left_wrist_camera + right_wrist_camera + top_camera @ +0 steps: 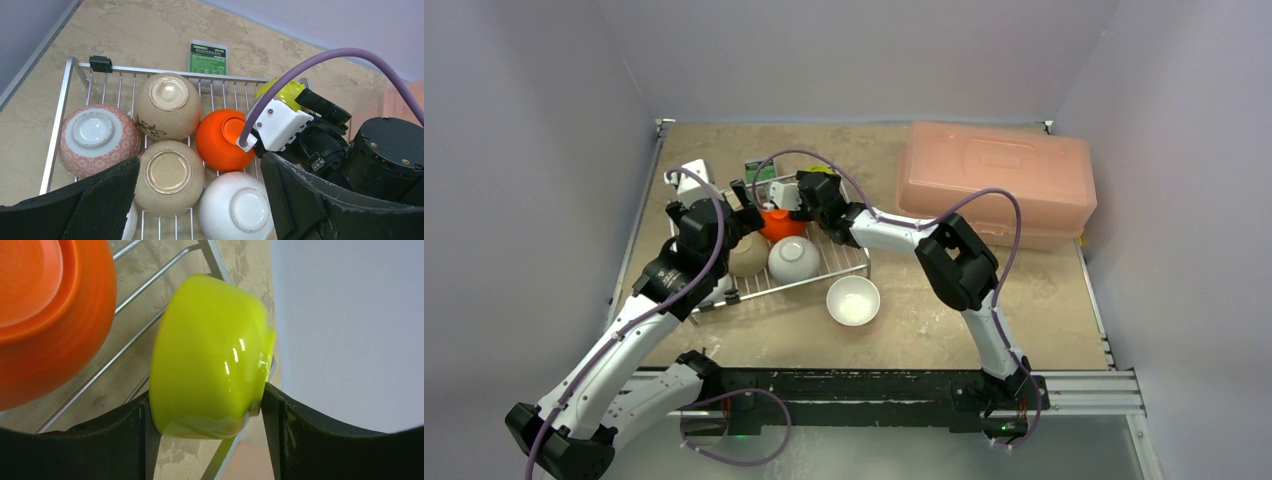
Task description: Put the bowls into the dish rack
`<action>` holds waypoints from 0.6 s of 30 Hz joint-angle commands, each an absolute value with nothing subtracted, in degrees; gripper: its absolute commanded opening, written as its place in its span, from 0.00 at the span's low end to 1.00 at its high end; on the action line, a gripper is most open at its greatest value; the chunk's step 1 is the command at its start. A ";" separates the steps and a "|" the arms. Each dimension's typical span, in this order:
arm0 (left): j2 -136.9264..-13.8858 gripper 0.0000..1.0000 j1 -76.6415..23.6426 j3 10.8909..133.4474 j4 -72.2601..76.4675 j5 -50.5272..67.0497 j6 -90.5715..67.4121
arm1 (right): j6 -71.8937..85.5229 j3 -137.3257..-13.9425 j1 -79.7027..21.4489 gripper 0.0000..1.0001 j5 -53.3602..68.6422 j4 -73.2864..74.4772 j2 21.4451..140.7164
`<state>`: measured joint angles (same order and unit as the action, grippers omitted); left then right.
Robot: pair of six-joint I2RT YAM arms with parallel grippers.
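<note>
The dish rack point(56, 125) holds several upturned bowls: a pink patterned one point(97, 137), two beige point(168, 105) point(170, 175), an orange one point(222, 142) and a white one point(237, 207). My left gripper point(200, 200) hovers open above the near beige and white bowls, gripping nothing. At the rack's far right corner my right gripper point(205, 397) is opening around the lime-green bowl point(210, 355), which is tipped on its side over the rack wires point(145, 285) beside the orange bowl point(45, 315). Another white bowl point(853, 300) sits upright on the table in front of the rack point(844, 265).
A pink translucent box point(996, 185) stands at the back right. A green card point(208, 57) lies on the table just behind the rack. The two arms are close together over the rack, with the right arm's purple cable point(300, 65) arching across it.
</note>
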<state>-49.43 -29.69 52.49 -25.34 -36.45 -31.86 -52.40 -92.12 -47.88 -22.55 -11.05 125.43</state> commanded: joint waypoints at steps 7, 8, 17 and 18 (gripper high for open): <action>-50.32 0.91 -29.56 52.39 -23.98 -36.28 -31.86 | -45.46 -95.21 -47.44 0.83 -16.46 -3.03 121.21; -50.42 0.91 -29.61 52.30 -23.99 -36.30 -31.90 | -44.93 -95.19 -47.43 0.85 -15.92 -2.81 120.43; -50.45 0.91 -29.53 51.87 -23.83 -35.83 -31.80 | -37.44 -95.04 -47.41 0.98 -6.18 1.88 114.15; -50.53 0.92 -29.53 51.74 -23.82 -35.73 -31.89 | -36.67 -95.09 -47.37 0.98 -4.94 2.51 113.42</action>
<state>-50.57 -29.69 52.49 -25.30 -36.23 -31.88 -42.15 -92.82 -47.35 -11.44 0.03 119.66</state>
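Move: At the dish rack's far right corner, the green bowl sits between the right hand's fingers, its middle about 3 cm ahead, 1 cm left and 2 cm below. The orange bowl stands about 7 cm left and 4 cm back of that hand, the racked white bowl some 5 cm left and 12 cm back, both about 3 cm lower. From the idle left hand the green bowl lies roughly 4 cm ahead, 12 cm to the right and 15 cm below. Letting go of the green bowl in the rack's far right corner, the right hand spreads its fingers to nearly full width while sinking about 1.5 cm. It then backs off some 3 cm in all towards its base, drifting slightly left and climbing about 3 cm from its lowest point, as the fingers tip down about 10 degrees and come free on both sides of the bowl. ##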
